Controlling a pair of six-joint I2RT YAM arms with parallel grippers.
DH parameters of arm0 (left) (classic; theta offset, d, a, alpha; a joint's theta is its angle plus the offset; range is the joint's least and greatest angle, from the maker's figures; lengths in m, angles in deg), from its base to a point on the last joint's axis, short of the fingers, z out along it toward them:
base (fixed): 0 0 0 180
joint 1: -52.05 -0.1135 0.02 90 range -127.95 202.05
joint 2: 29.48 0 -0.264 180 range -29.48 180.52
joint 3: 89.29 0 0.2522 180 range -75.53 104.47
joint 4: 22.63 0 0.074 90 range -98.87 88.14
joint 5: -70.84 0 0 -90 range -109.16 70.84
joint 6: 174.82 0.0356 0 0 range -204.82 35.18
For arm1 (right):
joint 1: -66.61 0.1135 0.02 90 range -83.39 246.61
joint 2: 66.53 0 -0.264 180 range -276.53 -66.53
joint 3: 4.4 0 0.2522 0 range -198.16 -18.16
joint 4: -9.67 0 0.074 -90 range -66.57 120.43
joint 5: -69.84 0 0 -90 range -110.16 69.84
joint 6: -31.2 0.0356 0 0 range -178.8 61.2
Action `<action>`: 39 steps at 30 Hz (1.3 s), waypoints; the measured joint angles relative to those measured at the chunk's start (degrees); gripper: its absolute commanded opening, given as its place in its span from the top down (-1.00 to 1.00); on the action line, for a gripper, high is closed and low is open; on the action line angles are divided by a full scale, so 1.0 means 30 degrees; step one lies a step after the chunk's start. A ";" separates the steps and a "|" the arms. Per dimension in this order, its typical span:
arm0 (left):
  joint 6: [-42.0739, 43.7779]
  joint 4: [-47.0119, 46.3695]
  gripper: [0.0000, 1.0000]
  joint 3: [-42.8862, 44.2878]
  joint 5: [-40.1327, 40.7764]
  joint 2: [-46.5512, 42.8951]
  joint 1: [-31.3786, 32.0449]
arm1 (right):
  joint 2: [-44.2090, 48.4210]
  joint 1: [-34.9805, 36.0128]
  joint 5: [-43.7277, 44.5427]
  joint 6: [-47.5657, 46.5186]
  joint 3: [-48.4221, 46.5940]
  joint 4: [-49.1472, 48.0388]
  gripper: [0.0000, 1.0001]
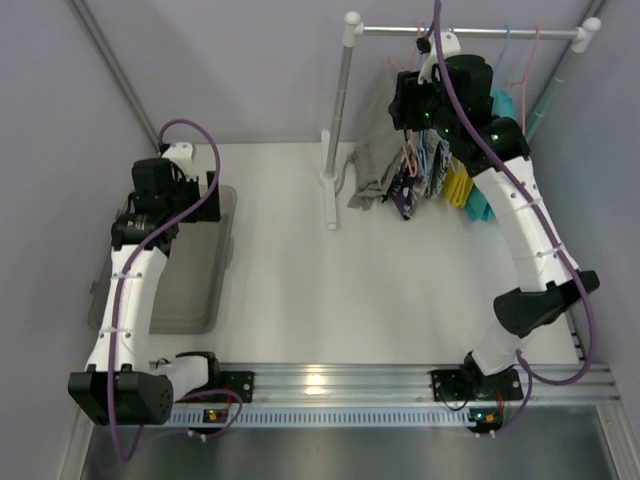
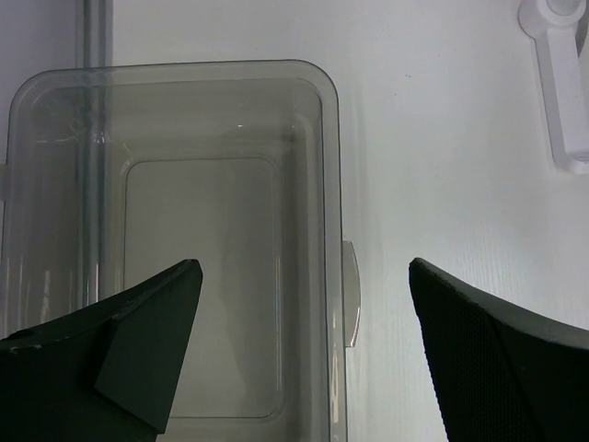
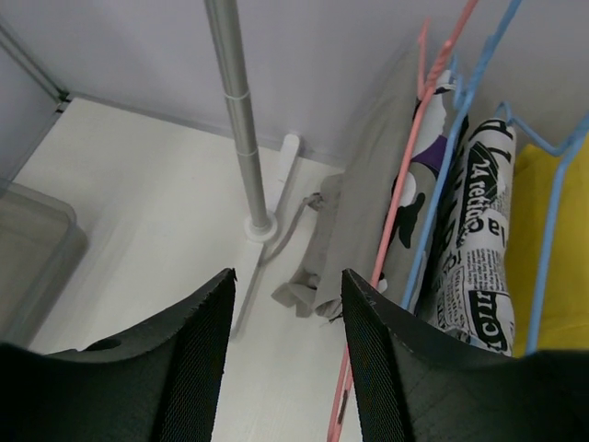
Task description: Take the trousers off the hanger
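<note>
Grey trousers hang on a pink hanger at the left end of the clothes rail; they also show in the right wrist view, with a leg end trailing on the table. My right gripper is open and empty, up by the rail, just right of and above the trousers. My left gripper is open and empty, hovering over the right rim of a clear plastic bin.
Other garments hang right of the trousers: a purple-patterned one, a newsprint one on a blue hanger, a yellow one and a teal one. The rail's white upright and foot stand left of them. The bin lies at the left.
</note>
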 measured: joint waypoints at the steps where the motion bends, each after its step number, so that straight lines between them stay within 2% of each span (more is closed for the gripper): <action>1: -0.0036 0.0007 -0.98 0.0000 0.0000 0.0000 0.0000 | -0.0146 0.0022 0.0466 0.0007 -0.0051 -0.0007 0.02; 6: -0.0146 0.0007 -0.98 0.0000 0.0393 -0.0007 0.0000 | -0.0852 0.0022 0.2135 0.0000 -0.0277 0.0022 0.00; 25: -0.0335 0.0029 -0.98 0.0022 0.0780 -0.0692 0.0000 | -0.3708 0.0022 0.4153 -0.0750 -0.2076 -0.0117 0.00; 32: -0.0350 0.0080 -0.98 0.0124 0.0772 -0.0692 0.0000 | -0.4787 -0.0226 0.4029 -0.0816 -0.2324 -0.0270 0.00; 39: -0.0415 0.0087 -0.98 0.0138 0.0758 -0.0678 0.0000 | -0.5115 -0.1064 0.1923 -0.0117 -0.2470 -0.0357 0.09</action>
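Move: The pink hanger's near sloping wire is about 10 cm ahead of the half-open right hand, 2 cm to its right and 7 cm lower. The grey trousers hang some 14 cm ahead, 3 cm left and 15 cm below the hand. A blue hanger is about 5 cm right of the pink wire, and the rack's post roughly 16 cm ahead and 11 cm left. From the left hand, the pink wire lies about 18 cm ahead, 43 cm right and 9 cm higher. The pink hanger's wire comes in between the right hand's fingertips as that hand reaches forward roughly 9 cm and sinks about 7 cm, most of the sinking in the second half, easing slightly right. The wrist swings clockwise about 10 degrees and tips down a little; the fingers stay half open, the wire ending close to the right-hand finger's inner side, with no grip yet. ##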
